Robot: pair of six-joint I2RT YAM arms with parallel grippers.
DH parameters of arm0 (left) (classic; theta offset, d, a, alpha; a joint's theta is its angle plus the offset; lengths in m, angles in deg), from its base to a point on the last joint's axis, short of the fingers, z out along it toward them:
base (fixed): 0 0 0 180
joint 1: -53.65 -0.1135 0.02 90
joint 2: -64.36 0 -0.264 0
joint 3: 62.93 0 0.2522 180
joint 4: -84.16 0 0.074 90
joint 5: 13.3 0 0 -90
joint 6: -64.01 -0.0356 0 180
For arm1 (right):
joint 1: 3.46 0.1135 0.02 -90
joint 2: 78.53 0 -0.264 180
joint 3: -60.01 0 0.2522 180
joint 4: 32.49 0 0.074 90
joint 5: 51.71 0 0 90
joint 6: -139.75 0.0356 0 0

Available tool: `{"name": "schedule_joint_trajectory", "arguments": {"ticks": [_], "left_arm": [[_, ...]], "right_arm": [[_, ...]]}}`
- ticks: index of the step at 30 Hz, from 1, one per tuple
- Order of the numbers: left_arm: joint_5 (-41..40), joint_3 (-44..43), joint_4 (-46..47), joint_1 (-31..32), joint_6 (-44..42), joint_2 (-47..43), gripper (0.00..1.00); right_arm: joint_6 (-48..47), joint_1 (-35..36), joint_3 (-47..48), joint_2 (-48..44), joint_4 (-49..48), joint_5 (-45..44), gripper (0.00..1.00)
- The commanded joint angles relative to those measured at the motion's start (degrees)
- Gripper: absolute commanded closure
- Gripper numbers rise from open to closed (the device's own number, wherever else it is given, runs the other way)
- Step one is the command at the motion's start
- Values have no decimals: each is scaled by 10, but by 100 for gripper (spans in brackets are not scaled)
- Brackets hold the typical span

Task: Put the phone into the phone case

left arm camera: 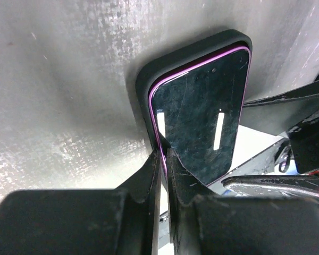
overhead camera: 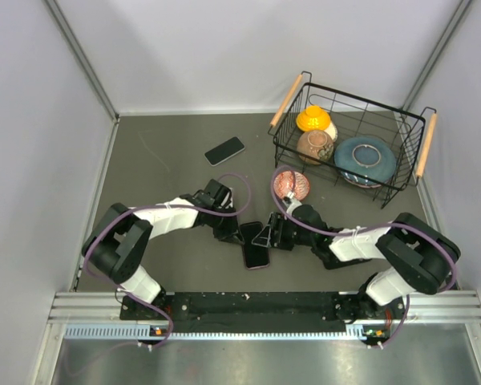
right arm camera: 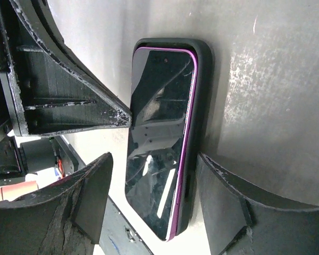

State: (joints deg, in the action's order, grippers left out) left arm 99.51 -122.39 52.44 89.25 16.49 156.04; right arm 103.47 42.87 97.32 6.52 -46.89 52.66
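Note:
The phone, with a dark glass face and a purple rim, lies in the black phone case on the table between my two grippers. In the left wrist view the case shows along one long side and the far end of the phone. My left gripper is shut at that long edge, over the case wall and purple rim. My right gripper is open and straddles the phone. One finger rests against the case, the other stands apart.
A second black phone lies further back. A pink dish sits just behind my right gripper. A wire basket at the back right holds a yellow item, a brown bowl and a blue plate. Walls stand left and right.

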Motion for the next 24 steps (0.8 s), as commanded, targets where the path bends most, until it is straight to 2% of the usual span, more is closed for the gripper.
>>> {"name": "schedule_joint_trajectory", "arguments": {"ticks": [1, 3, 7, 10, 11, 17, 20, 22, 24], "left_arm": [[53, 33, 63, 13, 30, 36, 90], [58, 42, 78, 12, 38, 32, 89], [58, 53, 80, 12, 39, 25, 87], [56, 61, 81, 12, 39, 18, 84], [56, 65, 83, 13, 40, 16, 82], [71, 80, 100, 10, 45, -10, 75], [85, 76, 80, -14, 17, -40, 67], [98, 78, 70, -52, -10, -82, 53], [123, 79, 63, -82, -32, -112, 47]], "right_arm": [[25, 7, -34, 16, -68, 43, 36], [43, 6, -55, 9, -126, 50, 36], [50, 0, -62, 3, -148, 60, 39], [48, -3, -63, -2, -133, 49, 51], [48, -4, -66, -5, -130, 44, 60], [39, -8, -57, -3, -106, 43, 85], [22, -13, -49, -19, -66, 43, 92], [-9, -17, -38, -51, -9, 43, 98], [-30, -19, -26, -78, 29, 40, 100]]}}
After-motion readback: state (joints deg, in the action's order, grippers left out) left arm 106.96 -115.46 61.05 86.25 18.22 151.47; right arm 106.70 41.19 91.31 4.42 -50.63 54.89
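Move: The phone already lies in the black phone case, between the two hands. From the left fingertips, which are at its left long edge, the case's middle lies about 3 cm right, 1 cm back and 1 cm below. From the open right fingers, the middle is roughly 2 cm left, 2 cm back and 2 cm below. The patterned bowl stands some 15 cm ahead and 8 cm right of the right hand; the spare black phone lies about 23 cm right and 4 cm back. Bring the right gripper right, back and down, about 3 cm in all, closing it until its tips pinch the case's right long rim, then lift slightly. Meanwhile bear with the left tips on the phone's left edge, inching right and tipping the fingers some 10 degrees flatter, then raise them about 1 cm and open to roughly half. ##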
